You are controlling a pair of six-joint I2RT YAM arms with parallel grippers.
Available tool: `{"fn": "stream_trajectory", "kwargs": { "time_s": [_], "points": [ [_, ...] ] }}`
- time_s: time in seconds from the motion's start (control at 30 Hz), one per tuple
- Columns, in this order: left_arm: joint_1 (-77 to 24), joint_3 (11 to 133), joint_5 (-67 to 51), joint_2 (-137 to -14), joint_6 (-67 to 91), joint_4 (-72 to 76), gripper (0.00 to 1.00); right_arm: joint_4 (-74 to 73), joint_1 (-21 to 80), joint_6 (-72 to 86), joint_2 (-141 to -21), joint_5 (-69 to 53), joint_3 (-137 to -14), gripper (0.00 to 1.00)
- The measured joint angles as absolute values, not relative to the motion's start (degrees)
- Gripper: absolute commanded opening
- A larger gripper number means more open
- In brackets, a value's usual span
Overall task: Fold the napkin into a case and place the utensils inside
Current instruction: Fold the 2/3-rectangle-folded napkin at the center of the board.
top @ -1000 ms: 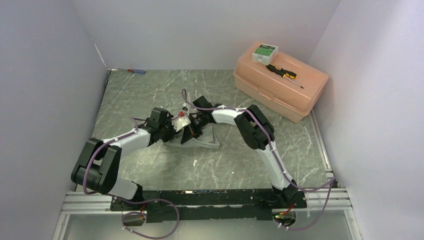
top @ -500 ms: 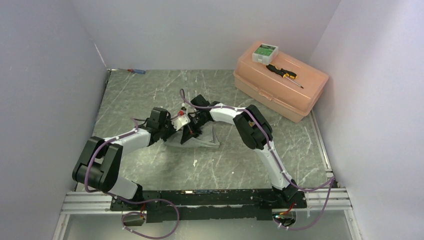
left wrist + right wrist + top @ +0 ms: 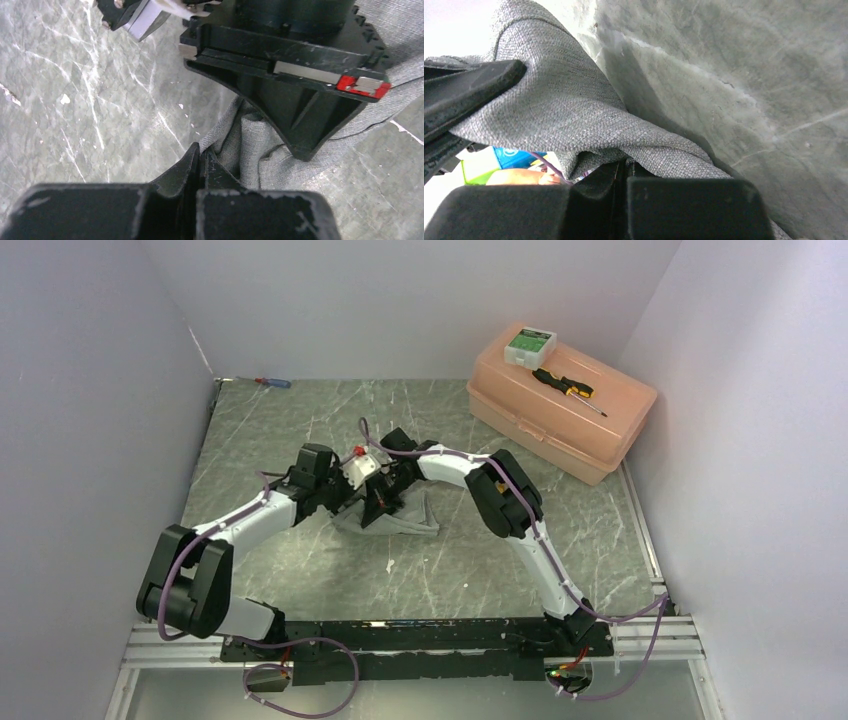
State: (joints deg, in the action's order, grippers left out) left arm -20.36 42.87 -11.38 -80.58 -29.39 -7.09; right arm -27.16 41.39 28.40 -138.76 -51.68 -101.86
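The grey napkin lies crumpled on the marble tabletop, mid-table, with both arms meeting over its left part. My left gripper is shut, and in the left wrist view its tips pinch a raised edge of the napkin. My right gripper is shut on another fold. In the right wrist view the napkin drapes over the closed tips and is lifted off the table. The utensils are out of view.
A peach toolbox stands at the back right with a black-and-yellow screwdriver and a small white-and-green box on its lid. A red-and-blue screwdriver lies at the back left corner. Walls close in on three sides.
My left gripper has closed on the napkin's edge, and the left arm has stretched further out, its wrist moving towards the back. The right arm has shifted slightly left, still gripping.
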Motion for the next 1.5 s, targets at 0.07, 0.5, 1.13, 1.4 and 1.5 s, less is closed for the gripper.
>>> {"fn": "stream_trajectory", "kwargs": {
  "time_s": [0.07, 0.5, 1.13, 1.4, 1.5],
  "points": [
    [-20.71, 42.74, -11.68, -80.31, -30.17, -7.09, 0.03, -27.83, 41.39, 28.21, -138.96, -51.75, -102.37, 0.0],
    [-23.44, 35.92, -11.57, -77.34, -38.37, -3.2, 0.03, -30.87, 41.15, 28.88, -139.94, -50.92, -105.82, 0.0],
    [-24.27, 32.4, -10.66, -75.55, -44.16, 0.56, 0.08, -23.24, 40.18, 34.68, -139.98, -52.97, -104.47, 0.0],
    [-24.36, 36.91, -10.74, -73.97, -43.0, -5.76, 0.33, -24.73, 39.03, 32.58, -142.23, -55.24, -104.95, 0.0],
    [-24.36, 39.94, -11.4, -73.73, -41.36, -8.03, 0.52, -25.39, 38.98, 31.68, -142.52, -55.66, -105.41, 0.0]
  ]
}}
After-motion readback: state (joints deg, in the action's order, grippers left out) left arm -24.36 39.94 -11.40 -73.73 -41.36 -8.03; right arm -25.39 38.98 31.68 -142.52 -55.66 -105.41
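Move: The napkin's left end, pinched by the left hand, belongs on the board about 4 cm back from that hand, straight below that line by some 5 cm; the right fingertips stand roughly 6 cm right and 4 cm back of the left hand. From the right hand, that end is to be laid some 6 cm to its left, level fore and aft, and the napkin's middle lies about 4 cm right and 1 cm ahead, barely below. The napkin's left end, already pinched, is drawn back and down some 3 cm towards the board by the left hand, the wrist swinging about 15 degrees clockwise; the left fingers hold there, then open partway and lift some 4 cm off. The right hand, still shut at the fold, eases 2 cm forward, bobs up 3 cm and sinks back to the cloth. ##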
